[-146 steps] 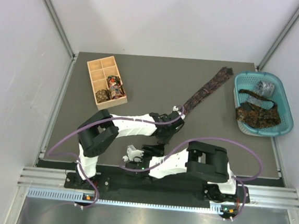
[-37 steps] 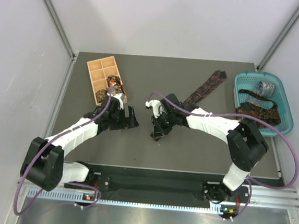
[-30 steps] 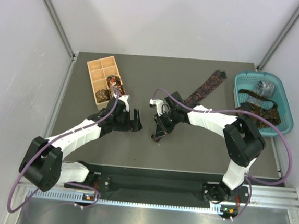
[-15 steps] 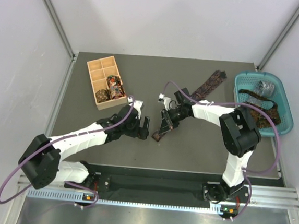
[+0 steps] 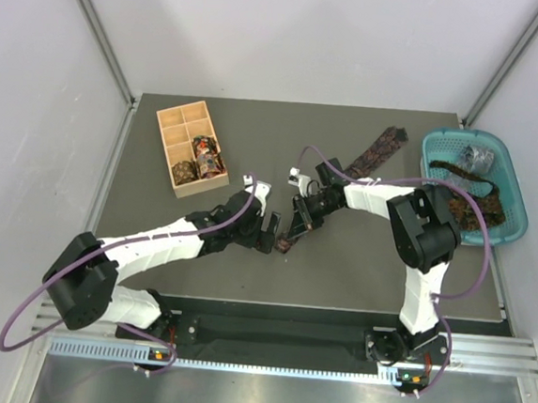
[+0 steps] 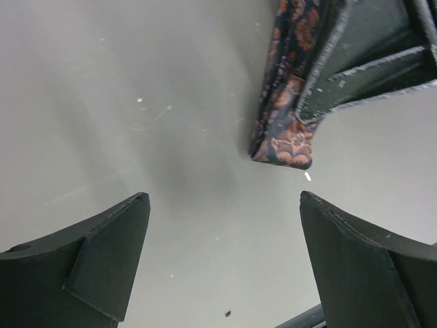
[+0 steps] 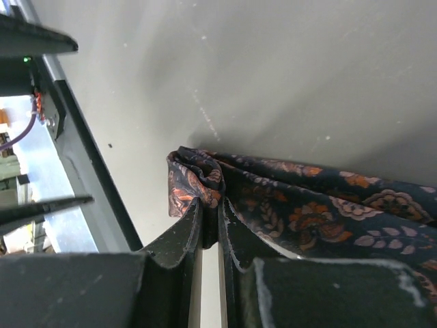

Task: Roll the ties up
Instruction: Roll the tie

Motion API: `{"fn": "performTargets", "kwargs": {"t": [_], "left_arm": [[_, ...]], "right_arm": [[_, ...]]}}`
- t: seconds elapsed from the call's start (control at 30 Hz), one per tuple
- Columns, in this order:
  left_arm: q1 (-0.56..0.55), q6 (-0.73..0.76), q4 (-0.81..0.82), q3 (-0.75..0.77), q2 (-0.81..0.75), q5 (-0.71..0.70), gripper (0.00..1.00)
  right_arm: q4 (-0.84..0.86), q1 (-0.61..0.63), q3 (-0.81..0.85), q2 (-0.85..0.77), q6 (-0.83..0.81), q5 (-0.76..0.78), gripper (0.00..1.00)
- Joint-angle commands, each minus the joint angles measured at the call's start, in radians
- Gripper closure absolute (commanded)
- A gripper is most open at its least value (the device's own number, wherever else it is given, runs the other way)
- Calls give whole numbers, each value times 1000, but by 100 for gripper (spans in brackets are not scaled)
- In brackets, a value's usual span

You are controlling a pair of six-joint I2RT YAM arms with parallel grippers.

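A dark paisley tie (image 5: pixel 374 154) lies slanted across the mat from the back right toward the middle. My right gripper (image 5: pixel 292 232) is shut on its folded narrow end (image 7: pixel 193 183), with the cloth bunched between the fingertips (image 7: pixel 194 217). My left gripper (image 5: pixel 268 232) stands open just left of that end, low over the mat. In the left wrist view the tie end (image 6: pixel 281 140) lies ahead and to the right of the open left gripper (image 6: pixel 222 199), with nothing between its fingers. Further ties (image 5: pixel 462 204) lie in the teal basket. Rolled ties (image 5: pixel 207 155) sit in the wooden box.
The wooden compartment box (image 5: pixel 175 118) stands at the back left of the mat. The teal basket (image 5: pixel 519 200) is at the right edge. Both arms reach over the middle, their cables looping above the mat. The metal rail (image 5: pixel 285 340) runs along the near edge.
My left gripper has swung right from beside the wooden box to just left of the tie's end. The right gripper, still shut on that end, has shifted slightly right.
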Motion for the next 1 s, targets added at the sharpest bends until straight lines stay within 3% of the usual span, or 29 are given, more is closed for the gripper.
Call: {"fn": "performTargets", "kwargs": {"t": [0.0, 0.97], "left_arm": [[-20, 15, 42, 48, 28, -24, 4], [-78, 196, 278, 159, 338, 37, 8]], "right_arm": [[27, -8, 41, 15, -7, 25, 99], [-117, -5, 90, 95, -60, 38, 98]]}}
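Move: Just to the left hand's right, some 6 cm over, about 1 cm ahead and 5 cm below, is the folded near end of the tie. The right gripper's fingertips, shut on the tie, are around 8 cm to the left hand's right and 3 cm ahead, 4 cm lower. The wooden tray's middle stands roughly 19 cm ahead and 19 cm to its left. From the right hand the folded end sticks out about 2 cm back, 2 cm left and 1 cm below. Swinging in from the left with its fingers wide open, the left hand goes about 6 cm to the right, sinks some 4 cm and edges forward a little, turning about 10 degrees clockwise, to bring its fingers around the tie's folded end. The right hand keeps its pinch on the tie just behind that end and lowers it by about 1 cm early on, then holds there. ##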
